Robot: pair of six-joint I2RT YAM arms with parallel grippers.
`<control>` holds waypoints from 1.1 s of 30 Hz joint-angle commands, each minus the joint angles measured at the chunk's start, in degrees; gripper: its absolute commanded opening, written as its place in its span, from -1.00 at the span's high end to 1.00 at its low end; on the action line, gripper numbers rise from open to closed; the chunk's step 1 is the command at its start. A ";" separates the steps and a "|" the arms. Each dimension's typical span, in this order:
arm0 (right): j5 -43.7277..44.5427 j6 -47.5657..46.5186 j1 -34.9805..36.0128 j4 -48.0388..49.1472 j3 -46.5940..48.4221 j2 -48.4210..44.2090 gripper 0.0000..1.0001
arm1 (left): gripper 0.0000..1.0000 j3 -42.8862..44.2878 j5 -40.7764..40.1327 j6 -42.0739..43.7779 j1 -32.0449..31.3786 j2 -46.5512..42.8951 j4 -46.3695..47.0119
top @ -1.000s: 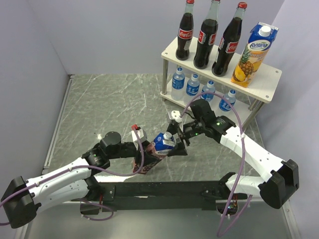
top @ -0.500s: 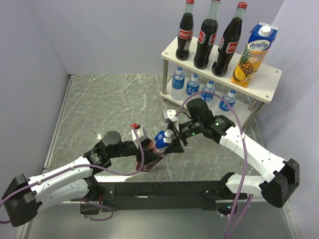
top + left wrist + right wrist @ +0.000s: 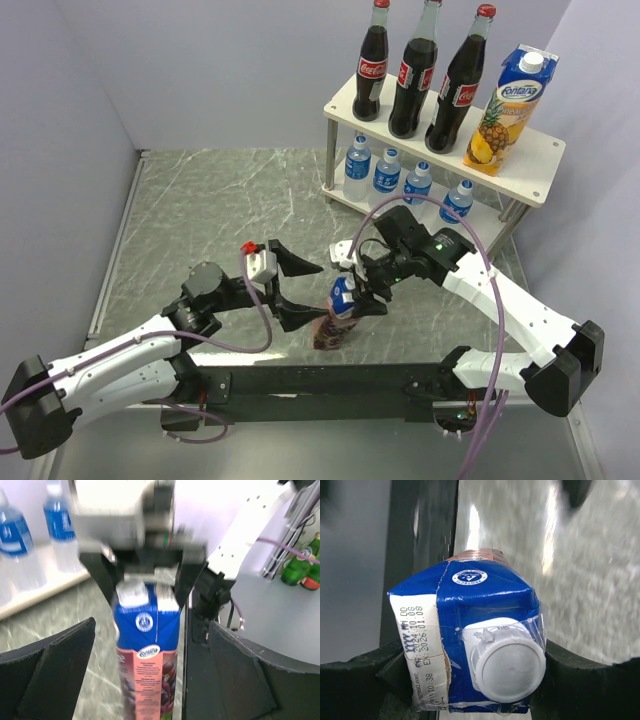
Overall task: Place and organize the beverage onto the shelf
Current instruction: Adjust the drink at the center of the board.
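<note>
A grape juice carton (image 3: 336, 322) with a blue top and white cap (image 3: 508, 670) stands tilted on the marble table, near the front middle. My right gripper (image 3: 350, 290) is shut on its top, with one finger (image 3: 360, 680) pressing on each side. My left gripper (image 3: 303, 292) is open just left of the carton, its fingers (image 3: 60, 675) wide apart and clear of it. On the shelf (image 3: 540, 160) at the back right, three cola bottles (image 3: 412, 75) and a pineapple juice carton (image 3: 508, 105) stand on the top board. Several water bottles (image 3: 387, 172) stand on the lower board.
Grey walls close the left and back sides of the table. The black base rail (image 3: 330, 382) of the arms runs along the near edge, just in front of the carton. Green bottles (image 3: 296, 565) show beyond the table in the left wrist view.
My left gripper has let go of the grape carton, opened wide and moved up. My right gripper has closed on the carton's top, and the carton now stands more upright.
</note>
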 commanded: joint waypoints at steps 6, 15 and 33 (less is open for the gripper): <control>-0.67 -19.38 0.05 -9.50 8.52 -2.62 0.95 | -0.99 0.29 -1.86 2.63 0.08 -3.51 2.80; -0.66 -44.09 -0.04 -23.30 12.13 -5.78 0.99 | -0.99 -1.57 11.45 12.46 0.08 6.91 10.72; -1.28 -54.39 1.89 -31.31 15.82 -6.75 1.00 | -0.99 21.99 37.33 26.26 -0.27 37.69 -9.47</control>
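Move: The grape juice carton hangs from the right hand's closed fingers, its middle some 4 cm to that hand's left, 1 cm back and 7 cm below. From the open left hand, the carton's middle is about 5 cm to the right, 1 cm back and 11 cm lower. The leftmost water bottle on the lower board stands roughly 30 cm straight ahead of the right hand and 8 cm below it. Drawing off to the right by about 5 cm and somewhat back, the right hand keeps its grip on the carton's top and twists counter-clockwise some 30 degrees while rolling; it dips slightly, then rises. The left hand lifts a little, then swoops down and right towards the carton's body, swinging clockwise, fingers staying wide open; contact can't be made out. ##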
